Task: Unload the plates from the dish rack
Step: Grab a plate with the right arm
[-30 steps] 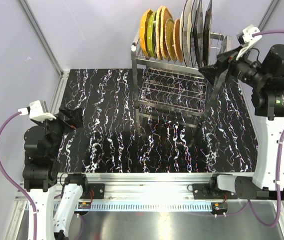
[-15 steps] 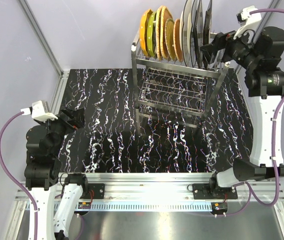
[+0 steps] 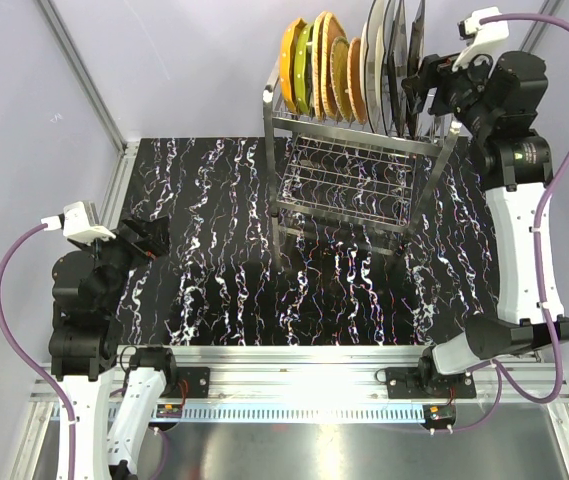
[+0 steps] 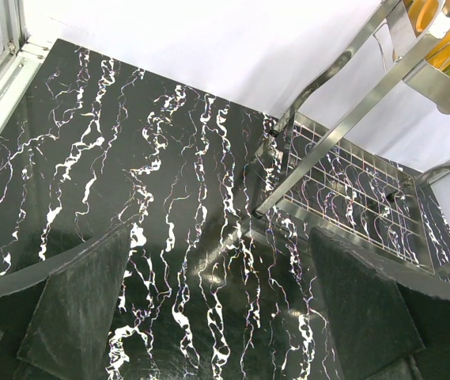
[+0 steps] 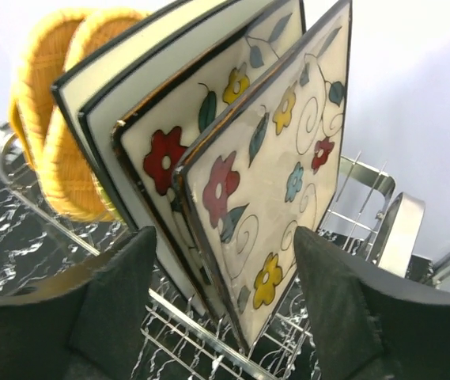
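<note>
The dish rack point(image 3: 344, 142) stands at the back of the table, with its plates upright in the top tier. From the left they are an orange one point(image 3: 291, 62), a green one point(image 3: 304, 62), wicker ones point(image 3: 330, 60) and square ones point(image 3: 399, 62). My right gripper point(image 3: 416, 88) is at the row's right end. In the right wrist view it point(image 5: 232, 309) is open. Its fingers point(image 5: 118, 305) straddle the lower corner of the nearest square floral plate point(image 5: 276, 174) without touching it. My left gripper point(image 3: 154, 238) hovers open over the table's left side, holding nothing point(image 4: 221, 317).
Behind the nearest floral plate stand a second floral plate point(image 5: 197, 131), white square plates point(image 5: 102, 91) and wicker plates point(image 5: 47, 119). The rack's lower tier point(image 4: 351, 190) is a bare wire grid, and its front leg point(image 4: 284, 154) stands ahead of my left gripper. Metal rails edge the black marbled table point(image 3: 214, 270).
My right arm has moved straight back, from beside the rack's right post to the rightmost plate. Its jaws have narrowed a little. The left arm shifted slightly.
</note>
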Motion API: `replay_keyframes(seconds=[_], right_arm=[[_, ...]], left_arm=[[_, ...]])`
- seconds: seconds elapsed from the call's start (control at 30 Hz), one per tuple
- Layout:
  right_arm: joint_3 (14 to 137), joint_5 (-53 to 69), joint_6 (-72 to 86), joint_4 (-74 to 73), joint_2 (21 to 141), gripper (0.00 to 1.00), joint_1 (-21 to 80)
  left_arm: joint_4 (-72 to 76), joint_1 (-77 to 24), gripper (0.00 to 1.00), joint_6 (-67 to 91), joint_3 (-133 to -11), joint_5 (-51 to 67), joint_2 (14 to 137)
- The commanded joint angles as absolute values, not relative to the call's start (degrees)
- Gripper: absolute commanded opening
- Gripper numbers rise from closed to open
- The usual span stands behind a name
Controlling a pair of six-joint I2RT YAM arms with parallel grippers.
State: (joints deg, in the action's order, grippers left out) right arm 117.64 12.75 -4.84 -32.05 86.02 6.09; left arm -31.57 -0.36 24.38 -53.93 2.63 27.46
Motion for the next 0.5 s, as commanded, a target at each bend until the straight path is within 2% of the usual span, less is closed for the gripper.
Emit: replay_keyframes(seconds=[0.0,0.2,0.23,0.47], right_arm=[[115.4,7.5,-6.9,-27.2,85.8,0.74,7.6],[111.8,4.7,-8.9,-23.5,86.0,0.54,8.3],[111.4,4.5,-9.4,-22.5,86.1,0.48,8.3],[106.1,3.7,-11.7,-17.9,85.3,0.37,9.6]], left_arm=[[-29.4,-0.1,0.99,24.6,-53.9,3.5,26.9],[-29.3,-0.1,0.99,24.6,-53.7,3.5,26.8],[-29.1,-0.1,0.99,24.6,-53.7,3.5,26.8],[-28.7,-0.1,0.99,25.0,-53.8,3.7,27.2]])
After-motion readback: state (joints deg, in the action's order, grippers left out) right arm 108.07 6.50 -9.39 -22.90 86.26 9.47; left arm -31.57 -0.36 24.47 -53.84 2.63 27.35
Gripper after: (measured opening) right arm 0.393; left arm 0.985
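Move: The end plate in the rack, the rightmost of the flowered square ones, stands on edge with its middle about 12 cm ahead of the right hand, 1 cm to its left and level with it. The next flowered plate is just 3 cm left of that one. An orange plate lies 9 cm ahead and 9 cm left, slightly lower; the rack's right end is 7 cm ahead and 5 cm right. From the left hand the end plate is roughly 30 cm ahead, 42 cm right and 15 cm up. The right hand's fingers, more than half open at first, close around the near upright edge of the end plate, one finger on the flowered face's side, the other slipping between it and the next plate; a firm pinch can't be seen yet. Meanwhile the hand sinks and reaches forward along the plate, about 4 cm down and 3 cm forward, rolling slightly. ##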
